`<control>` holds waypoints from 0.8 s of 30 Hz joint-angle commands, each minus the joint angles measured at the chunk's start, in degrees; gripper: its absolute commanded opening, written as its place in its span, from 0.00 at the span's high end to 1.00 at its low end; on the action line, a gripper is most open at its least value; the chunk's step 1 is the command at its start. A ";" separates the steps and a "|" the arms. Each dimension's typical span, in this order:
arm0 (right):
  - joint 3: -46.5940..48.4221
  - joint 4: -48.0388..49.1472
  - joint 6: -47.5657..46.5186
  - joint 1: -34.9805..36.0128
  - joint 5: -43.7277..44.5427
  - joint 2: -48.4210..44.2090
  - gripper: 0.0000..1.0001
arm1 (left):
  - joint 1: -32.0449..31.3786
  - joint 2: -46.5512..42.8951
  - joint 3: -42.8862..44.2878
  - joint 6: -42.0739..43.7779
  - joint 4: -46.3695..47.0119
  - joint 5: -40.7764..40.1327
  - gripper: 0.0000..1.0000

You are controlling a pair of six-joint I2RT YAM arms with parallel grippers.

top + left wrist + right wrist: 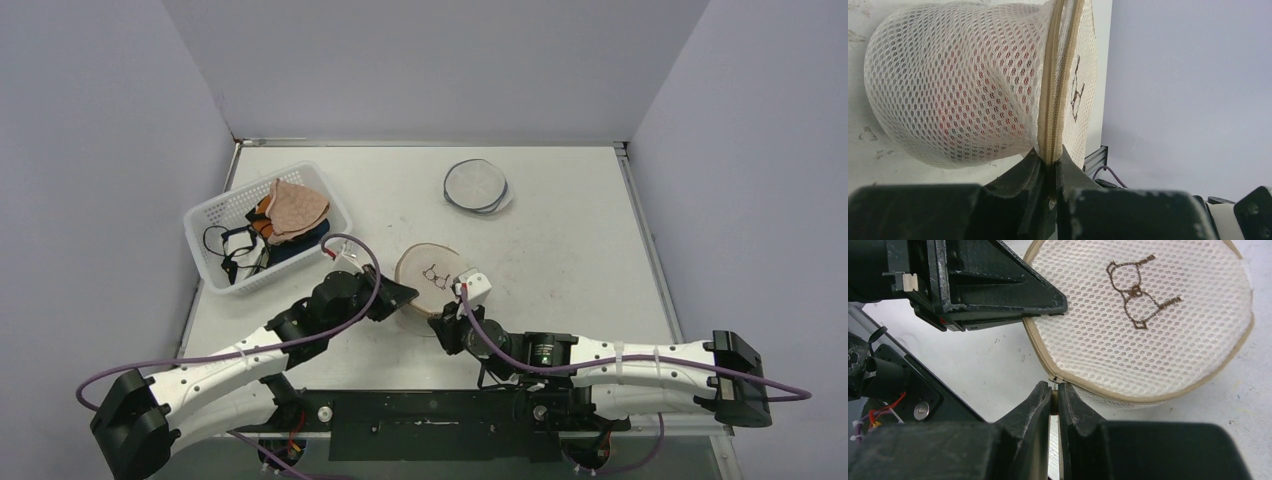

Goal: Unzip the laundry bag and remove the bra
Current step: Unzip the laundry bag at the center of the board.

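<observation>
The laundry bag [430, 272] is a round white mesh pouch with a tan zipper band and a brown bra drawing on top [1135, 290]. It lies mid-table between both arms. My left gripper [1050, 161] is shut on the zipper band [1052, 100] at the bag's left edge. In the right wrist view it shows as black fingers [1043, 305] against the rim. My right gripper [1054, 390] is shut on the small metal zipper pull [1053, 380] at the near rim. The zipper looks closed. Of the bra, only a reddish tint [955, 100] shows through the mesh.
A white slotted basket [203, 222] holding several garments stands at the left. A second round mesh bag [477, 185] lies at the back centre. The black rail [430, 415] runs along the table's near edge.
</observation>
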 commanded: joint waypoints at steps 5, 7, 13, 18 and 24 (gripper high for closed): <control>-2.02 -4.56 2.98 0.17 5.95 -5.34 0.95 | 4.51 -0.54 -1.30 0.86 5.28 3.43 1.00; -2.51 -5.24 3.38 0.11 6.53 -6.01 0.95 | 5.38 -0.18 -1.29 1.53 5.70 4.98 1.00; -3.72 -4.67 2.72 0.07 6.29 -7.20 0.95 | 12.62 3.27 2.26 9.60 3.69 15.65 1.00; -4.06 -2.99 2.09 0.12 5.42 -7.26 0.95 | 14.99 9.85 7.57 15.99 3.59 21.72 0.94; -2.43 -3.12 1.29 -0.16 4.87 -5.18 0.95 | 15.85 15.21 13.81 20.52 -0.99 26.59 0.48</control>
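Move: The right hand already pinches the laundry bag's zipper pull; the bag's middle lies about 6 cm ahead, in line sideways and 7 cm below. The left hand has the rim between shut fingers, the bag's middle some 5 cm to its right, 1 cm ahead and 7 cm lower, with the pull 5 cm back and 5 cm right. From the left hand, the white basket sits about 17 cm ahead and 34 cm left, 12 cm down. Right hand, still pinching the pull, shifts about 3 cm right, sinking slightly; left goes 4 cm forward, opening. ##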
